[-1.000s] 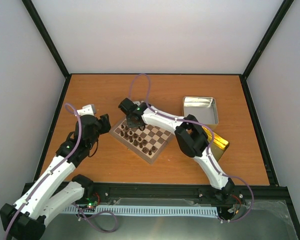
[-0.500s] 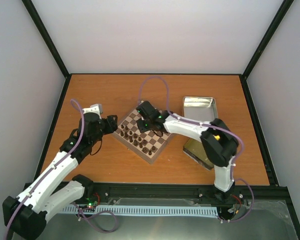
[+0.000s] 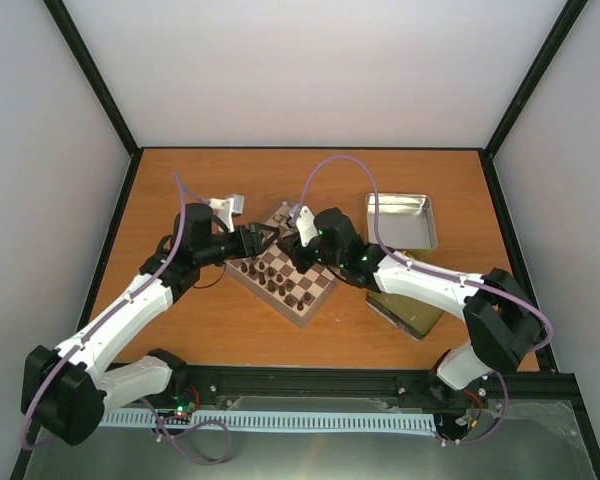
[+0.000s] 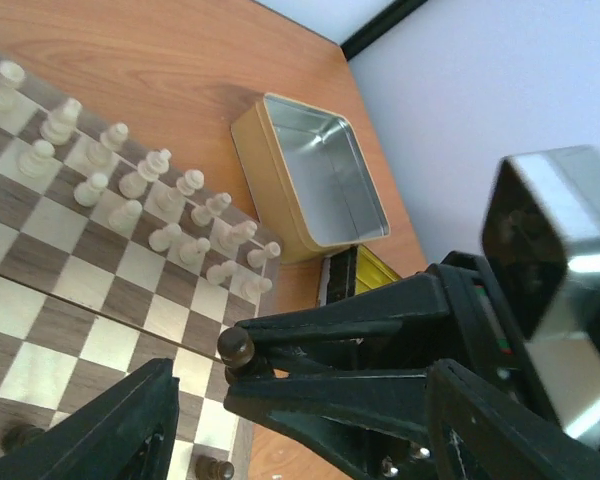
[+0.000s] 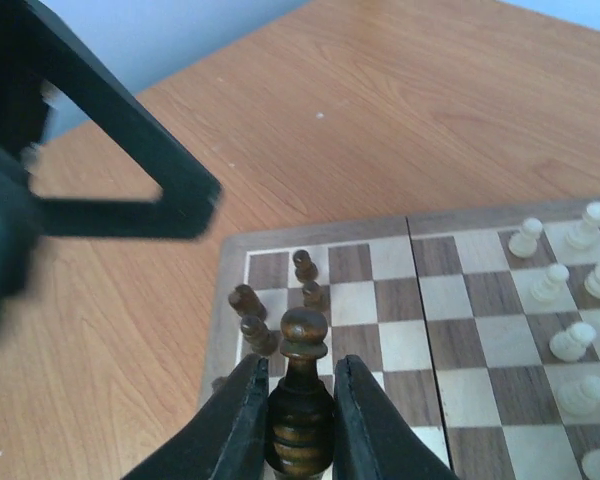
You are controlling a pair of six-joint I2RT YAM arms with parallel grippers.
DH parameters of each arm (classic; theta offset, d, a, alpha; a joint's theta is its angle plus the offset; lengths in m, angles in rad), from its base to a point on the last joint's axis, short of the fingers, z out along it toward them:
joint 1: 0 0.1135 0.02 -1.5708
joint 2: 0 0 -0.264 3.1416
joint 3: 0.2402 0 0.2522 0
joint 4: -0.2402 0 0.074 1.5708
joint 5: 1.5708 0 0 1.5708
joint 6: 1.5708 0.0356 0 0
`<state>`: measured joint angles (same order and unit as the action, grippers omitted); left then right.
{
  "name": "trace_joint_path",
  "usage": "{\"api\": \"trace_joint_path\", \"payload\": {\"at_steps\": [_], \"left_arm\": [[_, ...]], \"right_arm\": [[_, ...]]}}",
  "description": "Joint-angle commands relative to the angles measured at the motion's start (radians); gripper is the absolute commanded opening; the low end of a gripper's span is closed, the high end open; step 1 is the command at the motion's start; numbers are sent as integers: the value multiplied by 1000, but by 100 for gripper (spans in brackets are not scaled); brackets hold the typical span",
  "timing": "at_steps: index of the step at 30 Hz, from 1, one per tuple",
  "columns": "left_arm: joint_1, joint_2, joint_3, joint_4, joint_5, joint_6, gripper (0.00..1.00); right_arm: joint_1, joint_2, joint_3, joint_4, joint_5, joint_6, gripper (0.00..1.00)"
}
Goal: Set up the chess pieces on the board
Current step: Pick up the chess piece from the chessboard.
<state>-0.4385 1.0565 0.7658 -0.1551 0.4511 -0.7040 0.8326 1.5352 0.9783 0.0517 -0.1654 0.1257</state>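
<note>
My right gripper (image 5: 299, 378) is shut on a dark brown chess piece (image 5: 304, 338) and holds it upright above the middle of the board. Four dark chess pieces (image 5: 305, 266) stand on the squares just beyond it. In the left wrist view the same piece (image 4: 235, 346) shows pinched at the right gripper's fingertips. My left gripper (image 4: 305, 400) is open, its fingers wide on either side of the right gripper's tips. From the top, both grippers meet over the board's (image 3: 310, 290) middle, the left gripper (image 3: 259, 240) facing the right gripper (image 3: 283, 243).
Cream chessmen (image 4: 130, 182) stand in two rows on the board's other side. A silver tin (image 3: 401, 220) lies right of the board, a gold tin (image 3: 412, 305) under my right forearm. The tin (image 4: 310, 175) also shows beyond the cream rows.
My left arm has swung right to the board and its jaws have widened. My right arm has drawn back to the right with the dark piece in its jaws.
</note>
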Motion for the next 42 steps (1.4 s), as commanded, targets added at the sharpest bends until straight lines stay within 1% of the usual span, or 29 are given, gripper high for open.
{"api": "trace_joint_path", "payload": {"at_steps": [1, 12, 13, 15, 21, 23, 24, 27, 28, 30, 33, 35, 38, 42], "left_arm": [[3, 41, 34, 61, 101, -36, 65], [3, 81, 7, 91, 71, -72, 35], [3, 84, 6, 92, 70, -71, 29], [3, 88, 6, 96, 69, -73, 22], [3, 89, -2, 98, 50, -74, 7], [3, 88, -4, 102, 56, -76, 1], [3, 87, -6, 103, 56, -76, 1], [3, 78, -8, 103, 52, -75, 1], [2, 73, -8, 100, 47, -75, 1], [3, 63, -3, 98, 45, -77, 1], [3, 42, 7, 98, 60, -92, 1], [3, 28, 20, 97, 76, -113, 1], [3, 9, 45, 106, 115, -171, 1], [3, -19, 53, 184, 185, -325, 1]], "right_arm": [[-4, -43, -22, 109, -66, -39, 18], [-4, -61, -29, 147, -102, -16, 18], [-4, -61, -29, 147, -104, -15, 18], [-4, -61, -29, 148, -103, -13, 18], [-4, -57, -26, 150, -112, -6, 19], [-4, -56, -22, 146, -100, 7, 22], [-4, -54, -18, 138, -87, 26, 26], [-6, -47, 15, 73, -71, 74, 47], [-7, -52, 16, 63, -78, 88, 52], [-9, -83, -18, 91, -110, 132, 61], [-14, -166, -106, 203, -137, 256, 72], [-16, -212, -166, 272, -140, 352, 75], [-18, -262, -243, 412, -133, 522, 76], [-18, -289, -316, 615, -124, 705, 73]]}}
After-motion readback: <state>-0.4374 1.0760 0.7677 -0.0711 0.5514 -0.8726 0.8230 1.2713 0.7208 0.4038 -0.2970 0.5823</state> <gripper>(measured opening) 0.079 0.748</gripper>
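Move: The dark chess piece sits pinched in the right hand's fingertips. From the left hand it is close by, about 2 cm ahead, 2 cm to the right and 4 cm below. Some 20 cm beneath the left hand lies the chessboard, its middle about 2 cm ahead and 3 cm to the right. At nearly that depth stand the set-up dark pieces, about 2 cm back and 1 cm left, and the light pieces, 12 cm ahead and 6 cm right. Upwards and slightly back and left, the right hand offers the held piece to the left hand, which eases about 1.5 cm right and down, then shuts its open fingers on it. The right fingers then spread wide and that hand draws back, up and right, rolling its left side up, while the left hand keeps its pinch and rises about 3 cm. ##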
